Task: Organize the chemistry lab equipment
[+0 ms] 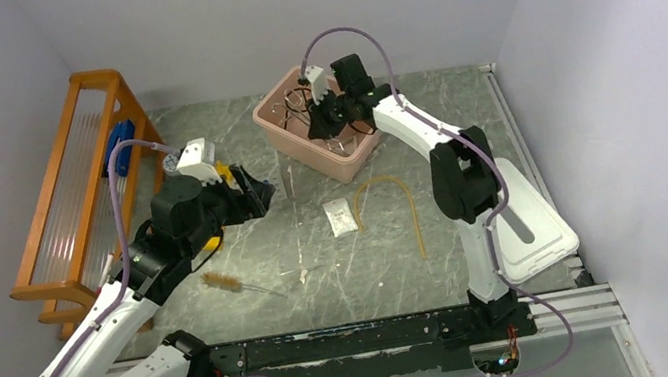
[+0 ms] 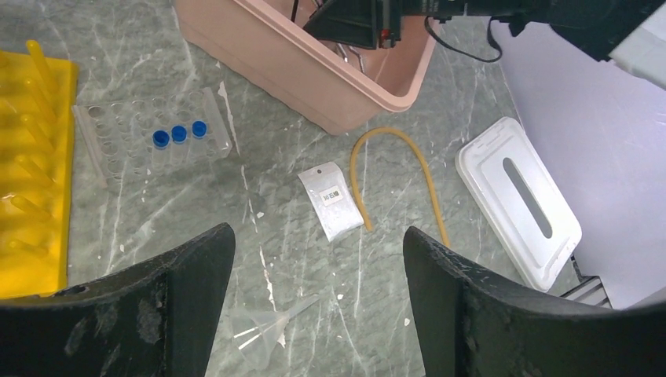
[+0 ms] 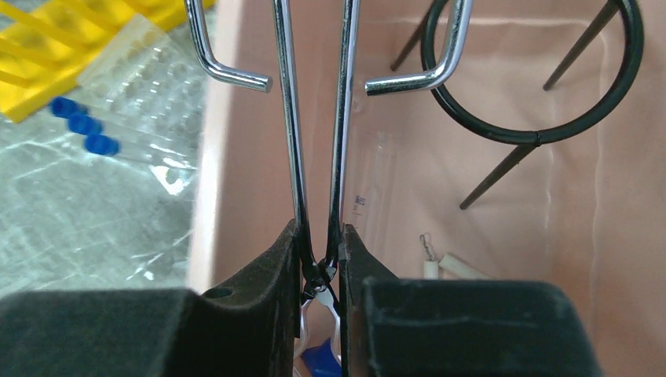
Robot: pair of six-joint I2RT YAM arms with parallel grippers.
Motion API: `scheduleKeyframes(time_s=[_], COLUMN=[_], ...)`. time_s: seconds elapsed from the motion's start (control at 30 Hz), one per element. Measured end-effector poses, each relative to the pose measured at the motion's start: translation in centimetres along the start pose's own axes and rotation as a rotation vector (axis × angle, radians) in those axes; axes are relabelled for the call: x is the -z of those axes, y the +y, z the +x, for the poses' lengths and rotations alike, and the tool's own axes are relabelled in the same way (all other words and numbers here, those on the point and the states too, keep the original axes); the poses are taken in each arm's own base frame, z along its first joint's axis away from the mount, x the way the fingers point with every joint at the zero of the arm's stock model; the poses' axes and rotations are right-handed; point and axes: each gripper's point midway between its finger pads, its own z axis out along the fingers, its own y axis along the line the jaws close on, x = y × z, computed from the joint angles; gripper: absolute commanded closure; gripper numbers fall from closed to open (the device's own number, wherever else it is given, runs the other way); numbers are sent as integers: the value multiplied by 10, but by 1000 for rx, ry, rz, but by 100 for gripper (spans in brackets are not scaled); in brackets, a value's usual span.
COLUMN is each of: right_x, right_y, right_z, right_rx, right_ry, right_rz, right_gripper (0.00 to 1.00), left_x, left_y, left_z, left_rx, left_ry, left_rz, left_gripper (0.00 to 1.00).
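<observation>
My right gripper (image 3: 320, 236) is shut on the metal tongs (image 3: 314, 118), held inside the pink tub (image 3: 236, 157), handles pointing away. The black wire tripod (image 3: 542, 78) and part of the white triangle (image 3: 455, 267) lie in the tub. From above, the right gripper (image 1: 323, 114) hangs over the tub (image 1: 286, 133). My left gripper (image 2: 318, 236) is open above bare table, with a clear funnel (image 2: 263, 326) below it. Blue-capped tubes (image 2: 179, 135) stand in a clear rack beside the yellow tube rack (image 2: 31, 173). Tan tubing (image 2: 393, 169) and the brown brush (image 1: 229, 284) lie on the table.
A white rectangular lid (image 1: 527, 219) lies at the right edge. A small white packet (image 2: 330, 200) rests beside the tubing. A wooden rack (image 1: 77, 189) stands along the left wall. Grey walls close in the table on three sides.
</observation>
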Motion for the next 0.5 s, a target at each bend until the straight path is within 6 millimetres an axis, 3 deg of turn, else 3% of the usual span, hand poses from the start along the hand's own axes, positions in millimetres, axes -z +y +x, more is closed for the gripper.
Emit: scheduleKeyframes(time_s=[0.23,0.5], right_x=[-32,-38], right_y=[-10,-10], right_z=[35,42], right_rx=[-15,-5], right_ry=[93,126], right_rz=[32,70], right_gripper=[100,77], left_x=[-3,-4], left_y=[2,4], left_z=[2,4], left_rx=[-2,-4], left_ry=[8,16], left_rz=[-13,-22], left_gripper=[19,19])
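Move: The tongs already gripped in the right hand are bound for the pink bin, whose middle lies about 4 cm ahead of that hand, 2 cm to its right and 8 cm below. Inside, the black tripod stand is some 9 cm ahead and 4 cm to the hand's left, about 6 cm lower. The clear tube rack stands outside, roughly 6 cm back, 15 cm left and 13 cm below. From the left hand the bin is about 24 cm ahead, 14 cm right and 20 cm below. Almost straight down into the pink bin goes the right hand, about 5.5 cm, quick at first and then easing nearly to a stop, beside the black tripod stand. The fingers tip some 5 to 10 degrees further downward and keep their pinch on the tongs at the pivot. ##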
